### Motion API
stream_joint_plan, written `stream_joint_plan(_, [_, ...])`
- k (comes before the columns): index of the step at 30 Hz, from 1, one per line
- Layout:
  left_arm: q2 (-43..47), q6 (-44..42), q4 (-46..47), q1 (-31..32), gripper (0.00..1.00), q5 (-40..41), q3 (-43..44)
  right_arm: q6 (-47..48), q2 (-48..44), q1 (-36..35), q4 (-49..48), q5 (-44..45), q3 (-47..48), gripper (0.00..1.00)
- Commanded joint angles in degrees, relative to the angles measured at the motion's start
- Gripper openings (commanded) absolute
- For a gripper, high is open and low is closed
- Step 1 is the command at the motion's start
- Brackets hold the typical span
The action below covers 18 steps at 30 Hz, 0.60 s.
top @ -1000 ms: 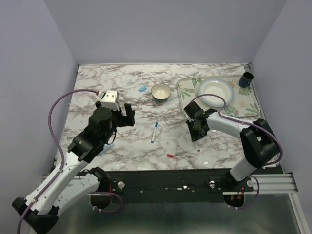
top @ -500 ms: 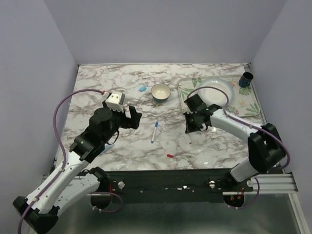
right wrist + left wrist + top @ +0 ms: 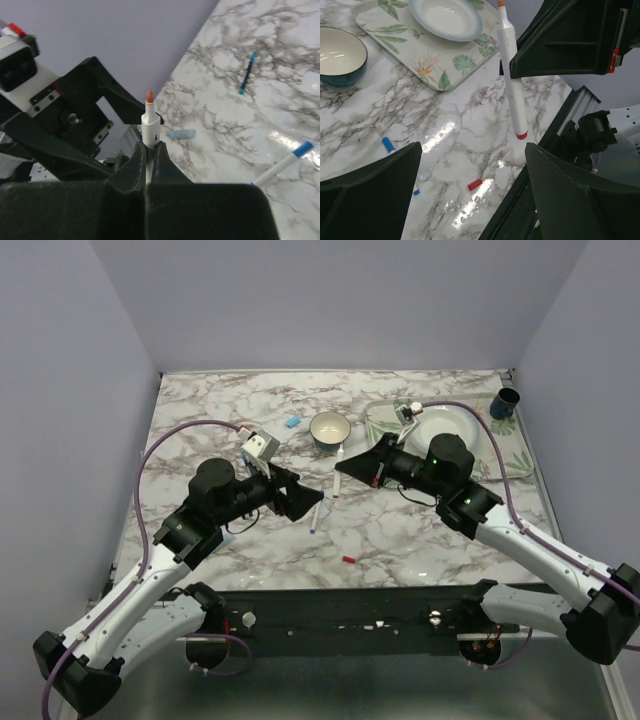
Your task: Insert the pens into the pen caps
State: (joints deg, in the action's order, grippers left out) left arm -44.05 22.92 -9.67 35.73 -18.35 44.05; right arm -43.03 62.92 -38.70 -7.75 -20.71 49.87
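My right gripper [image 3: 347, 467] [image 3: 149, 145] is shut on a white pen [image 3: 337, 480] [image 3: 149, 126] with an orange-red tip, held above the table's middle. That pen [image 3: 512, 85] hangs upright in the left wrist view, clamped in the right gripper's black fingers [image 3: 555, 45]. My left gripper [image 3: 297, 498] [image 3: 472, 150] faces it from the left, open and holding nothing. A red pen cap [image 3: 349, 559] [image 3: 475, 184] lies near the front edge. A blue-tipped pen [image 3: 317, 511] [image 3: 283, 164] lies on the marble below the grippers. A blue pen cap [image 3: 292, 422] [image 3: 181, 134] rests at the back. Another blue pen [image 3: 247, 73] shows farther off.
A teal bowl [image 3: 330, 429] [image 3: 337, 55] stands behind the grippers. A leaf-patterned tray [image 3: 510, 462] [image 3: 435, 67] carrying a white plate [image 3: 440, 430] [image 3: 445, 17] sits at the back right, beside a dark blue cup [image 3: 505, 403]. The table's black front rail [image 3: 340, 610] runs along the near edge.
My right gripper has shut on the red-tipped pen, lifted it off the table and swung left toward the centre. The left arm has moved right to face it, still open.
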Motion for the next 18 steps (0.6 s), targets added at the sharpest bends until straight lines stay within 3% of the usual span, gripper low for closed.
stream_joint_plan(1, [-2.1, 4.6, 4.7, -0.6, 0.91, -9.2, 0.1, -4.8, 1.0, -4.9, -16.4, -0.1, -2.1, 0.01])
stream_joint_plan(8, [-2.8, 7.7, 7.2, -1.8, 0.83, -13.7, -0.5, -4.0, 3.3, -9.9, -23.8, 0.6, -2.5, 0.01])
stream_joint_plan(13, [-2.4, 10.6, 11.7, -3.3, 0.77, -18.1, -1.5, -2.8, 3.7, -11.7, -24.1, 2.4, -2.7, 0.01])
stream_joint_plan(18, [-2.0, 12.3, 14.9, -5.0, 0.63, -21.1, -2.6, -2.2, 4.0, -12.2, -24.2, 2.3, -3.6, 0.01])
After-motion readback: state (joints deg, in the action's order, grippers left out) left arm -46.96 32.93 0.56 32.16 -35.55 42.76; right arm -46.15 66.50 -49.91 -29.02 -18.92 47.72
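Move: The left gripper is empty and open; the uncapped pen it is to take stands about 7 cm to its right, 3 cm ahead and 3 cm higher, held mid-barrel by the right fingers. From the right hand, the open left fingers are thus some 7 cm left, 3 cm back and 3 cm lower. On the table some 27 cm below, the blue-capped pen lies about 7 cm ahead of the left hand, and the red cap 7 cm back and 8 cm right of it. Carry the pen with the right gripper kept shut, tip still up, about 5 cm left, 5 cm back and 5 cm up, in between the left fingers, easing to a stop. Meanwhile draw the left gripper slightly back, right and up to meet the pen, turning roughly 15 degrees, mostly clockwise, and begin closing its fingers, leaving them over half open. ##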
